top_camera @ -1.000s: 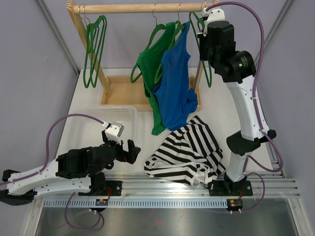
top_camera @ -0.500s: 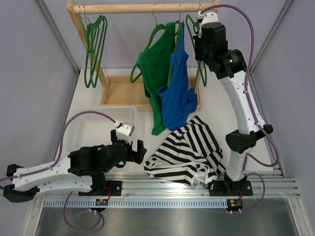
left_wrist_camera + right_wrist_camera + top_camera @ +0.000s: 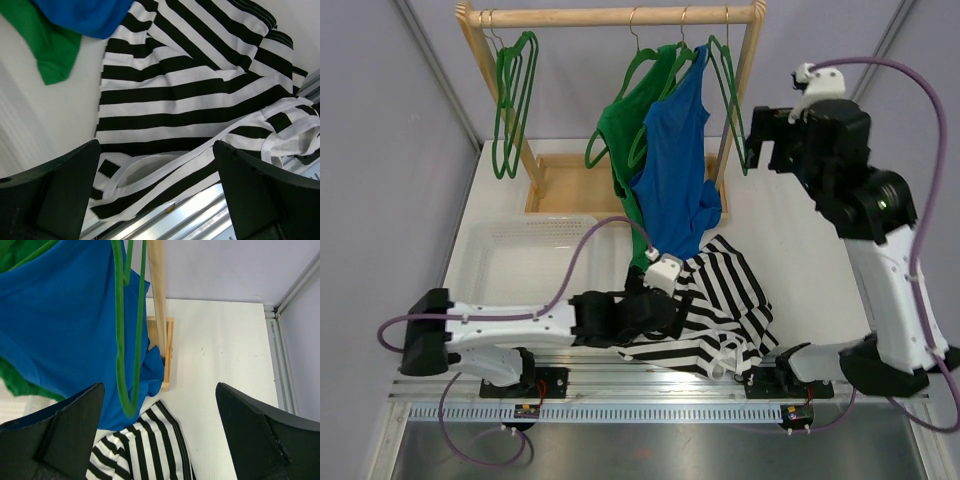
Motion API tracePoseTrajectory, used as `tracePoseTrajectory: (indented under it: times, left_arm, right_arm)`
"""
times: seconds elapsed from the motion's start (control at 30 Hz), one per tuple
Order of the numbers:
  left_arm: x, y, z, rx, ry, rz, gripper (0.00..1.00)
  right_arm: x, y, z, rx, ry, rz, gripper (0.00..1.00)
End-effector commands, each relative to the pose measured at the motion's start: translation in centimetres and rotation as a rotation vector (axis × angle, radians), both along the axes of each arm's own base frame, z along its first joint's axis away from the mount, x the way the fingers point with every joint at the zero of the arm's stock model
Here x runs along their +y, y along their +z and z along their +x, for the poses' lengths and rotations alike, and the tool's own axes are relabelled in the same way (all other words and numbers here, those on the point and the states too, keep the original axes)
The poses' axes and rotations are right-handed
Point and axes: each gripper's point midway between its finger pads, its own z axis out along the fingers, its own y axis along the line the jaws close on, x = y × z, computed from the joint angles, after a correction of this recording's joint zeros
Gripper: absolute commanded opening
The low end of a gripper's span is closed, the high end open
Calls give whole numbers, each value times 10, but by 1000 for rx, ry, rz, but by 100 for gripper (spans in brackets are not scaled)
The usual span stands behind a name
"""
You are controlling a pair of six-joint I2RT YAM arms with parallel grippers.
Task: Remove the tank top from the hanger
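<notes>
A blue tank top (image 3: 675,170) hangs from a green hanger (image 3: 672,62) on the wooden rail (image 3: 610,15), next to a green tank top (image 3: 625,125) on its own hanger. My right gripper (image 3: 760,140) is open and empty, just right of the rack's post; its wrist view shows the blue top (image 3: 55,325) and an empty green hanger (image 3: 127,340) ahead of the gripper (image 3: 160,435). A black-and-white striped tank top (image 3: 720,300) lies crumpled on the table. My left gripper (image 3: 685,305) hovers open over the striped top (image 3: 190,95), holding nothing.
Empty green hangers (image 3: 510,100) hang at the rail's left end. The rack's wooden base frame (image 3: 570,185) sits at the back, a white mesh basket (image 3: 520,255) left of centre. A metal rail (image 3: 670,385) runs along the table's near edge.
My right gripper opened, let go of the empty hanger at the rail's right end and drew back to the right of the rack. The blue top swung back to hang. My left arm stretched right over the striped top.
</notes>
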Motion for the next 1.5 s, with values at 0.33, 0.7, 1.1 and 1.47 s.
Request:
tracePoseTrajectory:
  times: [0.33,0.7,1.1,1.47]
  left_arm:
    - [-124,-102,-5,158,-40,98,99]
    - [-102,-159,-15,251,46,177,0]
    - [15,35,27,-62,269,67,0]
    - [131,150,36,-219,411,-75,0]
  right_arm:
    - [-5,-20,-136,-39,283,202,100]
    - [3,-26,-157,-55,376,230,100]
    - [-6,-44,-149,-21,307,205,100]
    - [-14,-76,-128,31,199,174,99]
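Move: The striped tank top lies crumpled about 11 cm to the right of the left hand, level with it fore and aft, some 15 cm below. The basket stands about 12 cm ahead and 29 cm left of that hand; the blue tank top hangs about 25 cm ahead, 4 cm right. From the right hand the tank top lies roughly 20 cm back, 10 cm left, 44 cm below; the empty hanger is 12 cm ahead, 6 cm left. Left sinks 14 cm rightward, pinches the tank top, hauls it 25 cm up and left; right backs off. ##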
